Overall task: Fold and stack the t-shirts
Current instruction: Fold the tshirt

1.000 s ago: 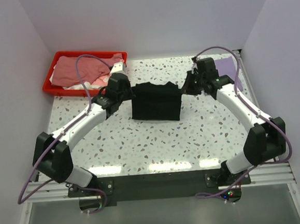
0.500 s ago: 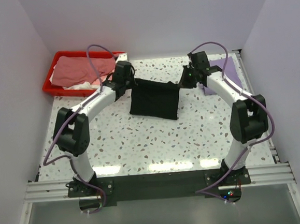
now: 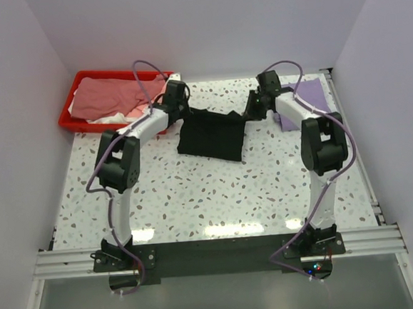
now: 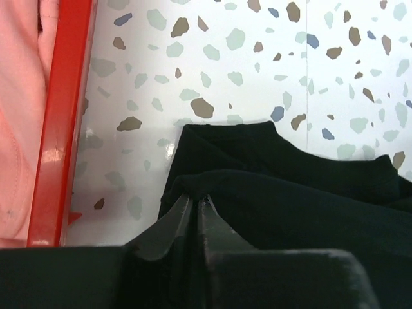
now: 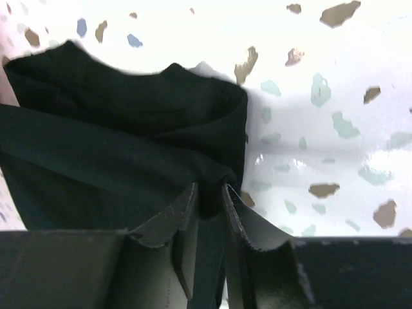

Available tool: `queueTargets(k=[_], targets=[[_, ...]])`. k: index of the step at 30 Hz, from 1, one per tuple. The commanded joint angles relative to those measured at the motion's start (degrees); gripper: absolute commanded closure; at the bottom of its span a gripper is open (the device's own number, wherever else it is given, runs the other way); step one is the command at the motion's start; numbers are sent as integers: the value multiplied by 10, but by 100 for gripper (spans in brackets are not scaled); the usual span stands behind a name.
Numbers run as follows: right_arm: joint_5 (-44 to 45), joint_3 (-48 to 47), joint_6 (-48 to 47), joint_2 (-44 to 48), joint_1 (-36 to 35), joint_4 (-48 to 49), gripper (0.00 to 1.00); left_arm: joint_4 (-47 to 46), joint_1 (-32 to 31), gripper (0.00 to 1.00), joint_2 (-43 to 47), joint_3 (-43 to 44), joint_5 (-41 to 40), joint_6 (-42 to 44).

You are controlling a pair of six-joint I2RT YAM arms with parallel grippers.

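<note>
A black t-shirt (image 3: 212,135) lies partly folded on the speckled table at the back middle. My left gripper (image 3: 181,110) is just starting to open at its far left corner, seen in the left wrist view (image 4: 196,196) with black cloth (image 4: 290,206) pinched between the fingers. My right gripper (image 3: 250,112) is opening at the far right corner, and the right wrist view (image 5: 210,190) shows the cloth (image 5: 116,141) bunched between the jaws. The far edge is lifted between the two grippers. A folded light purple t-shirt (image 3: 309,96) lies at the back right. A dusty pink shirt (image 3: 109,98) lies in the bin.
A red plastic bin (image 3: 79,124) stands at the back left, close to my left gripper; its rim shows in the left wrist view (image 4: 61,129). White cloth (image 3: 111,119) peeks out under the pink one. White walls enclose the table on three sides.
Both arms have stretched towards the back of the table, carrying the black shirt's far edge further back. Both grippers are starting to open on the cloth.
</note>
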State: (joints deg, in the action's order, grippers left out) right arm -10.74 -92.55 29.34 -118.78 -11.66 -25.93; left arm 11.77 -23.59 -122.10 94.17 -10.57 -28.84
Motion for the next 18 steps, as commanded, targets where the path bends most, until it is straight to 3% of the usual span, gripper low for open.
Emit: queueTargets(k=[1, 2, 3, 4, 5, 6, 12, 18], targets=[[-30, -51, -7, -26, 11, 17, 74, -7, 17, 85, -15, 48, 12, 12], [-38, -64, -13, -30, 13, 18, 59, -11, 18, 58, -13, 48, 18, 12], [-45, -68, -16, -31, 15, 19, 39, -33, 19, 46, -10, 37, 25, 12], [-58, -70, -20, -29, 16, 22, 6, -46, 19, 35, 3, 27, 34, 12], [-61, -69, -24, -24, 15, 25, 1, -57, 19, 14, 10, 17, 40, 10], [-64, -64, -24, -19, 16, 27, 1, -74, 19, 2, 17, 1, 43, 7], [-126, 31, -26, 54, 15, 70, 1, -109, 18, 0, 66, -52, 103, -16], [-203, 51, 4, 51, 11, 120, 1, -174, 17, 0, 56, -70, 210, -44]])
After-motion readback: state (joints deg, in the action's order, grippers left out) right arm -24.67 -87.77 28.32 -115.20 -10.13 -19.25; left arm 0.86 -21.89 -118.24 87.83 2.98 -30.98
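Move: Both hands hold the ends of the black t-shirt's upper layer near its far edge, a couple of centimetres above the table. The t-shirt's middle lies about 7 cm back and 6 cm right of the left hand, and about 6 cm back and 10 cm left of the right hand. The red bin's middle is some 19 cm left and 5 cm ahead of the left hand; the folded purple t-shirt's middle is roughly 16 cm right and 2 cm ahead of the right hand. While easing the last 2 cm or so forward and a touch lower, both hands open wide and let go of the black t-shirt's upper layer, the right fingers having already begun to part. Then they turn back, ending about 2.5 cm higher, as the left hand shifts 2 cm right and the right hand 2 cm left, each wrist rolling some 10 degrees so the fingertips swing inward over the shirt. ##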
